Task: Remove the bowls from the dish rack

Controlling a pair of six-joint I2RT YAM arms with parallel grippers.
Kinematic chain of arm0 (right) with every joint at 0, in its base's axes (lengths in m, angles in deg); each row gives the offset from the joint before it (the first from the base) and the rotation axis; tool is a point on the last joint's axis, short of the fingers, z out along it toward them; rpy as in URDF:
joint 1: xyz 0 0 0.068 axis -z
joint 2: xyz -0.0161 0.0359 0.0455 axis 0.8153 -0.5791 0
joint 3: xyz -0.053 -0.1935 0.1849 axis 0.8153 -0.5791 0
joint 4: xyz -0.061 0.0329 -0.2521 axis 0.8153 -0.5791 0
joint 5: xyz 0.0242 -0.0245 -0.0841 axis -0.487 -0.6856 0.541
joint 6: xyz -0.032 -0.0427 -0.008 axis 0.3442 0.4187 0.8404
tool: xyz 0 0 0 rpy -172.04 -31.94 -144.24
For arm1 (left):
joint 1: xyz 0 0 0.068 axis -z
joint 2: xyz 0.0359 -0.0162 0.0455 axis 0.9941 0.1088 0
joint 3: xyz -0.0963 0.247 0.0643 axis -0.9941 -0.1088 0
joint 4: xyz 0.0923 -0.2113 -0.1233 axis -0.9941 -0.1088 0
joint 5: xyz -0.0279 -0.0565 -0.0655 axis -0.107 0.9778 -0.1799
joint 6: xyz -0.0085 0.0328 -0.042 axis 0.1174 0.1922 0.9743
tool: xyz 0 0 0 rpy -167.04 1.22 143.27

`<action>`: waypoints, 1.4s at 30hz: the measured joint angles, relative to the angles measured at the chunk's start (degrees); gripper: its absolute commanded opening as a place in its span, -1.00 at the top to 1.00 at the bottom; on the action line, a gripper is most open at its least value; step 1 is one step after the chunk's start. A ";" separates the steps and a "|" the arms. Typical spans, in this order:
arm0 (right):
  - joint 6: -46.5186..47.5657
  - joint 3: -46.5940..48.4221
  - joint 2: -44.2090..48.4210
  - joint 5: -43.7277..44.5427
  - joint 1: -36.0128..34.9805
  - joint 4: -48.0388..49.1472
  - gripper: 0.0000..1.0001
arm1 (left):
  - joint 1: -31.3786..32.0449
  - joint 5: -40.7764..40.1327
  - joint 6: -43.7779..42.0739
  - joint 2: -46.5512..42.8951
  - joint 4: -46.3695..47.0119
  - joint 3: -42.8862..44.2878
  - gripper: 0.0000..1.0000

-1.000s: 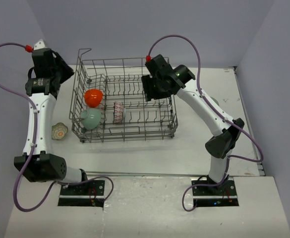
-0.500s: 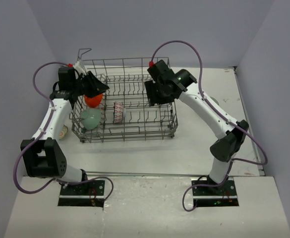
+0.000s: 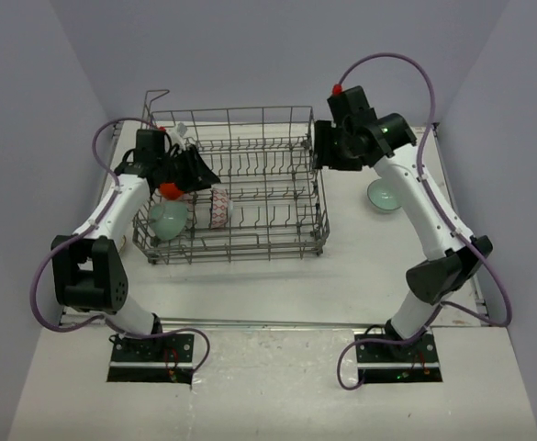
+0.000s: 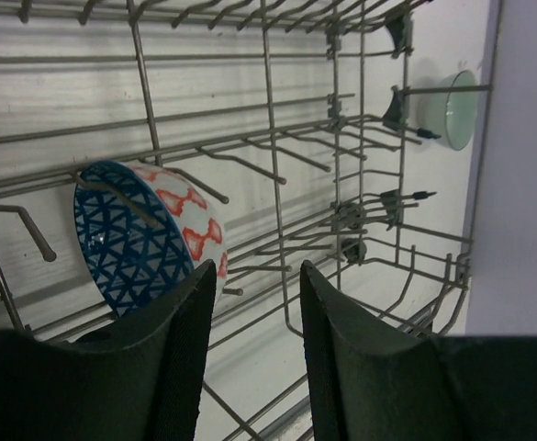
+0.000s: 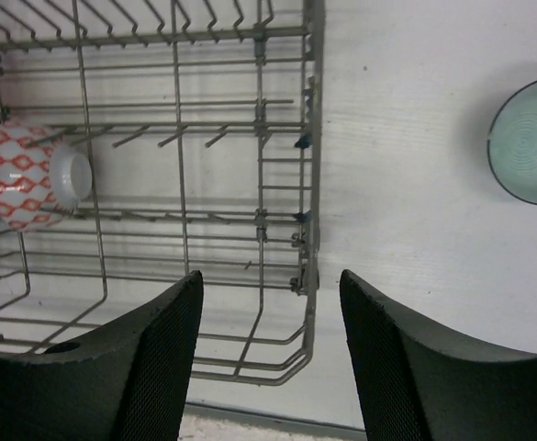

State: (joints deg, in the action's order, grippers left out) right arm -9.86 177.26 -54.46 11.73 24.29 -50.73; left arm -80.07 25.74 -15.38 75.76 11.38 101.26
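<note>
The grey wire dish rack (image 3: 250, 241) stands mid-table. Three bowls stand on edge at its left end: an orange bowl (image 3: 168, 191), a mint bowl (image 3: 167, 220) and a white bowl with a red pattern (image 3: 218, 208). That patterned bowl (image 4: 144, 241) is blue inside and leans on the tines just right of my left gripper (image 4: 254, 276). The left gripper (image 3: 208, 175) is open and empty, low over the orange bowl, partly covering it. My right gripper (image 3: 322, 152) hangs open and empty over the rack's right rim (image 5: 312, 138). Another mint bowl (image 3: 384, 195) sits on the table right of the rack.
The rack's middle and right rows of tines (image 3: 268, 193) hold nothing. The mint bowl on the table (image 5: 530, 138) lies upright, apart from the rack. Walls close in the table at the back and both sides.
My left arm swung from outside the rack's left end to above the orange bowl. The right arm moved from over the rack to its right rim, and the mint bowl on the table came into view.
</note>
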 measured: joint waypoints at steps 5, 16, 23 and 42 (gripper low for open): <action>0.59 1.18 2.62 0.04 6.40 -0.04 -0.25 | 2.14 -4.22 -2.51 1.42 -5.18 0.00 0.12; 1.84 1.20 6.43 -0.07 8.00 -0.15 -0.25 | 3.34 -8.11 -4.42 2.49 -7.82 -1.22 0.11; 2.49 1.20 6.45 -0.04 8.72 -0.35 -0.24 | 4.94 -6.47 -4.37 6.27 -6.29 -2.08 0.24; 2.95 0.63 8.20 -0.07 9.09 -0.42 -0.23 | 6.49 -1.11 -2.54 9.27 -2.73 -1.01 1.00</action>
State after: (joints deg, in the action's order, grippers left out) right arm -6.91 177.90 -46.26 11.66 33.38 -51.14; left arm -73.58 24.62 -17.91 85.03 8.64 100.25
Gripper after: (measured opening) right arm 0.620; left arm 0.153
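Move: The patterned bowl, on its side in the rack with its mouth to the left, lies about 12 cm below the open left fingers, some 5 cm to their right and 2 cm back. The red bowl stands roughly 11 cm left of it and 6 cm farther out; the pale green bowl in the rack some 12 cm left of it and 3 cm nearer the base. From the right hand, the patterned bowl is about 24 cm left, nearly level forward, 21 cm below. The patterned bowl gets pinched by its rim: the left hand sinks about 8 cm towards it, easing slightly back and tipping some 10 degrees further down, then slides about 4 cm right as its fingers close on the wall, one inside, one outside. The empty right hand, fingers still open, clears away to the right and up. ##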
